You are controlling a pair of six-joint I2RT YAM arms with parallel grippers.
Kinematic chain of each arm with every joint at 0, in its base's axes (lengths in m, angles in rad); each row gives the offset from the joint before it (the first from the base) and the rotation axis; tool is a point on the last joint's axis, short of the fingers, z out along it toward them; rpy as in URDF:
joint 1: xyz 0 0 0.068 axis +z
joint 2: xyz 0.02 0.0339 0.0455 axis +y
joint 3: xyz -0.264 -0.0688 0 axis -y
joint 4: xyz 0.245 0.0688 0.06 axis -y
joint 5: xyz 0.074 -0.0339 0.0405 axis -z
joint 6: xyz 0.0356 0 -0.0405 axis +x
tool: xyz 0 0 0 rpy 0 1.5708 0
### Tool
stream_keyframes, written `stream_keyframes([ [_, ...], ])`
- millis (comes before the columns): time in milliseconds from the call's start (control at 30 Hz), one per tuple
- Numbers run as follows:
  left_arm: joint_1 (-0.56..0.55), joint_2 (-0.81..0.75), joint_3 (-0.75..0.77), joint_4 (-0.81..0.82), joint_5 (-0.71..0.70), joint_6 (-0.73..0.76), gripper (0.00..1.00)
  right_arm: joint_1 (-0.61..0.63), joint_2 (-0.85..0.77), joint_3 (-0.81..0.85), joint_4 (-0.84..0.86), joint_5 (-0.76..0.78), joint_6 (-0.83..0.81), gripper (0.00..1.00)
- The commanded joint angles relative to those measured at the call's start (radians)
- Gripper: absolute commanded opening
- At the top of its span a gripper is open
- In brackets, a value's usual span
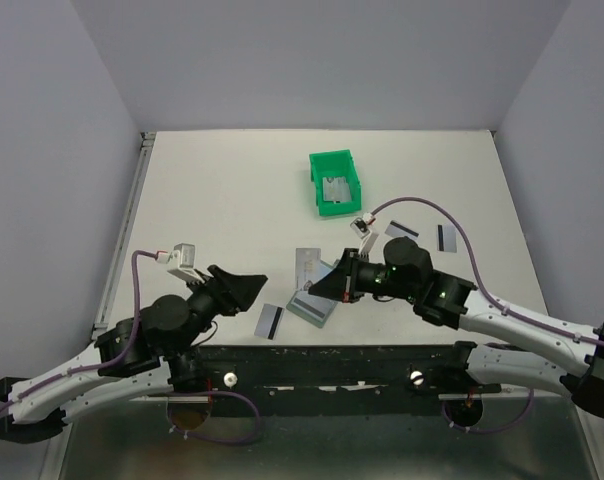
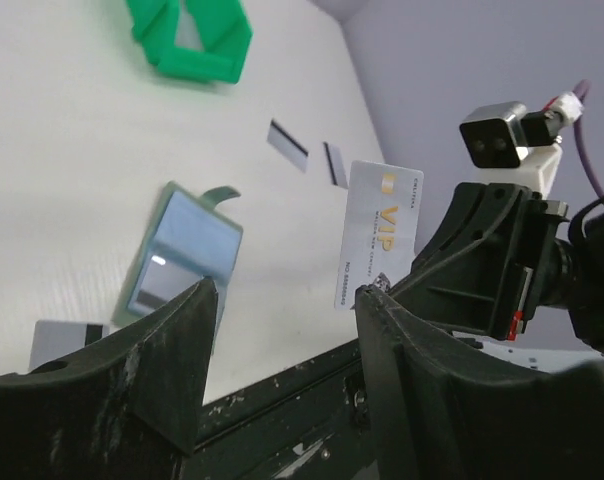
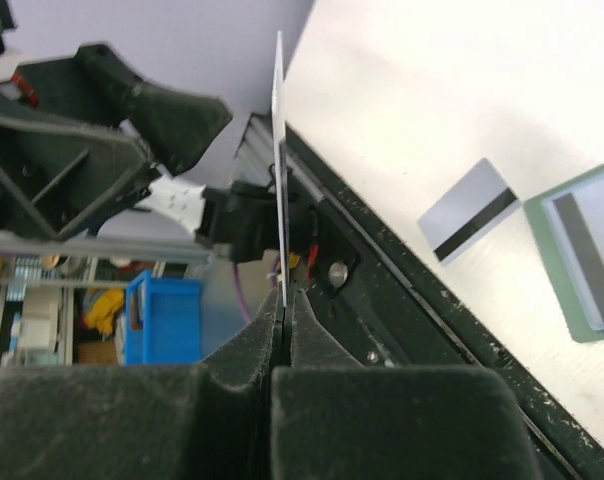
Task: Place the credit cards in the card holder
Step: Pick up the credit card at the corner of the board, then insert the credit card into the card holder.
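My right gripper (image 1: pixel 329 284) is shut on a credit card (image 1: pixel 307 266) and holds it in the air above the table's near side. That card (image 2: pixel 382 232) shows its pale face with "VIP" in the left wrist view and stands edge-on (image 3: pixel 279 160) between the right fingers (image 3: pixel 252 345). My left gripper (image 2: pixel 282 310) is open and holds nothing; it sits just left of the held card. The card holder (image 1: pixel 312 306) lies open on the table below the right gripper. Another card (image 1: pixel 270 320) lies by the near edge.
A green bin (image 1: pixel 335 182) with a card inside stands further back. Two more cards (image 1: pixel 402 230) (image 1: pixel 446 237) lie to the right. The black front rail (image 1: pixel 322 355) runs along the near edge.
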Motion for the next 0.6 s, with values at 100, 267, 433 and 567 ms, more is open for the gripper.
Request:
stream_keyframes([
  [100,0.001,0.002,0.002,0.319,0.138,0.224,0.71,-0.041,-0.05,0.066,-0.091,-0.32,-0.095,0.0],
  [267,0.002,0.047,-0.007,0.41,0.225,0.257,0.71,-0.042,-0.074,0.055,0.006,-0.406,-0.077,0.01],
  [433,0.001,0.107,0.001,0.441,0.296,0.261,0.7,-0.042,-0.091,0.037,0.084,-0.451,-0.045,0.0],
  [567,0.003,0.148,-0.001,0.474,0.348,0.254,0.68,-0.044,-0.102,0.029,0.112,-0.463,-0.031,0.01],
])
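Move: The credit card, still pinched upright in the shut right fingers, stands about 12 cm to the open left hand's right, roughly level fore and aft and 1 cm higher. The card holder lies on the table some 8 cm ahead and 14 cm right of the left hand, another card almost beneath it, 1 cm ahead and 2 cm right; both are about 23 cm down. From the right hand, its card's middle is 1 cm ahead, 1 cm left and 3 cm up. Both hands rise some 6 cm, the open left going right towards the card, the right drawing it back. ##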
